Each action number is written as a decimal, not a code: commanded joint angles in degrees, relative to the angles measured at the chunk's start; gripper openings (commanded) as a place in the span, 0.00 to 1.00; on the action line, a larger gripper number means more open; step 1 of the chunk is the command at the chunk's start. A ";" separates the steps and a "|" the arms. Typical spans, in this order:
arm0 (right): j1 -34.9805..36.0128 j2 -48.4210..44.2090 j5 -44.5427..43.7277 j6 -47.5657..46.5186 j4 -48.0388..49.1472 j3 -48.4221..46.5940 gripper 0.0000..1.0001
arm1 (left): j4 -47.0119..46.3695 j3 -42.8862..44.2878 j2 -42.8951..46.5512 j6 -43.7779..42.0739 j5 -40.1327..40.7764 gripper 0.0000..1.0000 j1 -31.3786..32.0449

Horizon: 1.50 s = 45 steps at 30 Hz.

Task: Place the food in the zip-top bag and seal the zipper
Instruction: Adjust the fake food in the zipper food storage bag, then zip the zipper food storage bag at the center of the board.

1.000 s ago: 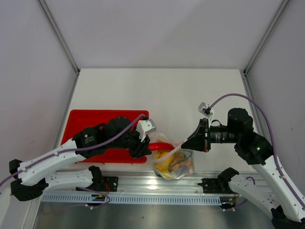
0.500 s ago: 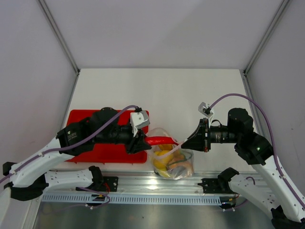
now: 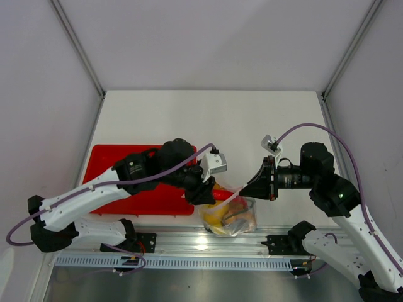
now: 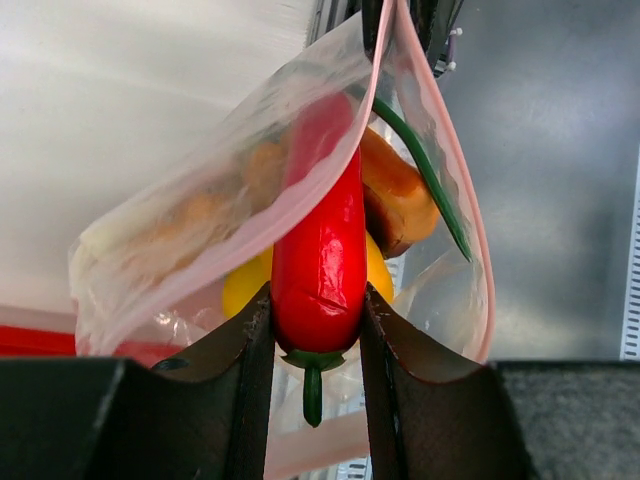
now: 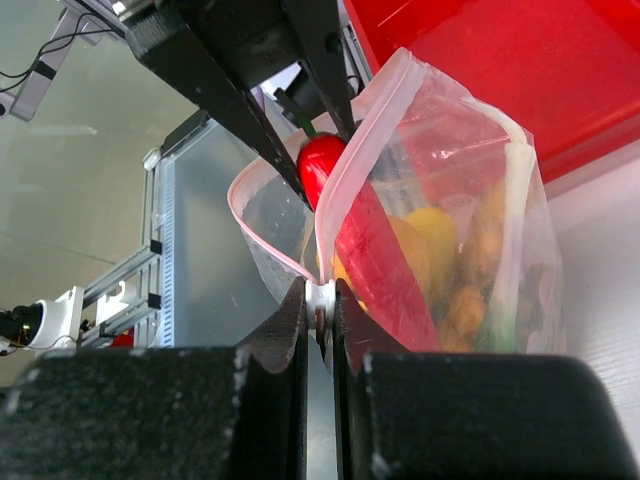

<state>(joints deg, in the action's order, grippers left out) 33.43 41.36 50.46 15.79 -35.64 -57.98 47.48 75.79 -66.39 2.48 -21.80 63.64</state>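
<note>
The zip-top bag (image 3: 232, 217) hangs at the table's near edge, its mouth pulled open. My right gripper (image 5: 320, 295) is shut on a small white tab at the end of the pink zipper (image 5: 262, 238) and holds that corner up. My left gripper (image 4: 317, 300) is shut on the stem end of the red chili (image 4: 320, 250), whose tip is pushed in through the bag's mouth. Inside the bag lie a yellow lemon (image 4: 240, 288), an orange-brown wedge (image 4: 398, 195) and a thin green stalk (image 4: 428, 172). In the top view the left gripper (image 3: 205, 192) sits just left of the bag.
The red tray (image 3: 107, 165) lies on the white table to the left of the bag, under the left arm. A metal rail (image 3: 189, 251) runs along the near edge below the bag. White walls close in both sides.
My left arm has swung right from over the tray to the bag's mouth, and the chili now points down into the bag. The right gripper and its corner of the bag have stayed put.
</note>
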 commanded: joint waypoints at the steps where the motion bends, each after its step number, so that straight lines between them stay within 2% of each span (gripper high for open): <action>1: 0.06 0.03 1.31 -0.32 2.50 -1.88 0.00 | -4.32 2.26 -1.37 -2.30 -2.98 0.01 0.52; 8: 0.14 -0.23 0.87 -0.32 2.24 -2.05 0.00 | -9.59 0.94 -4.01 -0.55 -7.29 0.01 1.49; 11: 0.14 -0.32 0.87 -0.24 2.33 -2.05 0.00 | -9.96 -0.38 -4.10 0.42 -5.36 0.24 1.84; 12: 0.14 -0.32 0.87 -0.24 2.33 -2.05 0.00 | -9.69 -0.73 -3.84 0.42 -4.31 0.47 1.84; 13: 0.14 -0.32 1.05 -0.32 2.24 -2.05 0.00 | -9.60 -0.90 -2.79 0.68 -1.60 0.55 1.84; 14: 0.06 -0.32 1.05 -0.32 2.24 -2.05 0.00 | -9.86 -1.52 -2.00 0.86 -0.10 0.68 1.84; 15: 0.06 -0.41 0.96 -0.41 2.15 -2.14 0.00 | -10.30 -2.30 -0.86 0.86 1.40 0.73 1.84; 17: 0.14 -0.41 0.96 -0.50 2.15 -1.97 0.00 | -10.92 -3.19 2.38 1.12 7.70 0.92 1.84; 19: 0.14 -0.50 1.13 -0.50 2.15 -1.79 0.00 | -10.57 -3.45 4.50 1.04 12.11 0.96 1.84; 20: 0.14 -0.50 1.14 -0.50 2.24 -1.70 0.00 | -10.66 -3.54 6.78 1.30 16.83 0.98 1.84; 24: 0.14 -0.41 0.87 -1.11 1.80 -1.61 0.00 | -13.81 -5.47 13.98 0.77 27.39 1.00 1.84; 27: 0.14 -0.14 0.96 -1.38 1.36 -1.96 0.00 | -19.78 -8.19 19.43 -1.50 30.06 1.00 1.84; 30: 0.14 0.12 1.66 -1.47 1.36 -2.23 0.00 | -25.68 -7.94 19.99 -6.25 23.85 1.00 1.84; 31: 0.14 0.12 1.92 -1.47 1.36 -2.23 0.00 | -26.38 -7.42 17.81 -7.22 17.82 0.99 1.84; 35: 0.23 0.65 2.19 -1.38 1.36 -2.76 0.00 | -26.91 -3.02 9.21 -8.46 8.03 1.00 2.37; 41: 0.14 0.65 1.40 -1.11 0.75 -3.90 0.00 | -29.38 -2.84 1.10 -8.81 7.04 0.99 4.13; 45: 0.23 0.47 0.96 -0.41 1.36 -4.08 0.00 | -30.26 -3.54 -0.49 -7.32 5.03 1.00 4.74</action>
<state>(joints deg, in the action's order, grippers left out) 33.32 42.35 50.48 14.98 -36.62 -58.98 20.27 71.88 -68.07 -4.60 -13.54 67.77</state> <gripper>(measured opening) 0.076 0.995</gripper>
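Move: The left hand grips the red pepper by its stem end, its far part already inside the bag. The middle of the bag's mouth lies about 5 cm to the right, some 1 cm back and 2 cm below; the right gripper, holding the rim, is some 11 cm right, level fore and aft and roughly 3 cm higher. The yellow fruit in the bag sits about 3 cm right, 5 cm back, 9 cm down. From the right hand the mouth is around 6 cm left, 1 cm back, 5 cm below. Still gripping the pepper, the left hand pushes it about 3 cm right, deeper into the bag, then opens wide and lets go. It backs out left, forward and up by some 13 cm, tilting about 35 degrees, then swings right and down towards the right gripper, fingers spread either side of the held rim. The right hand stays put, keeping its pinch on the rim. ##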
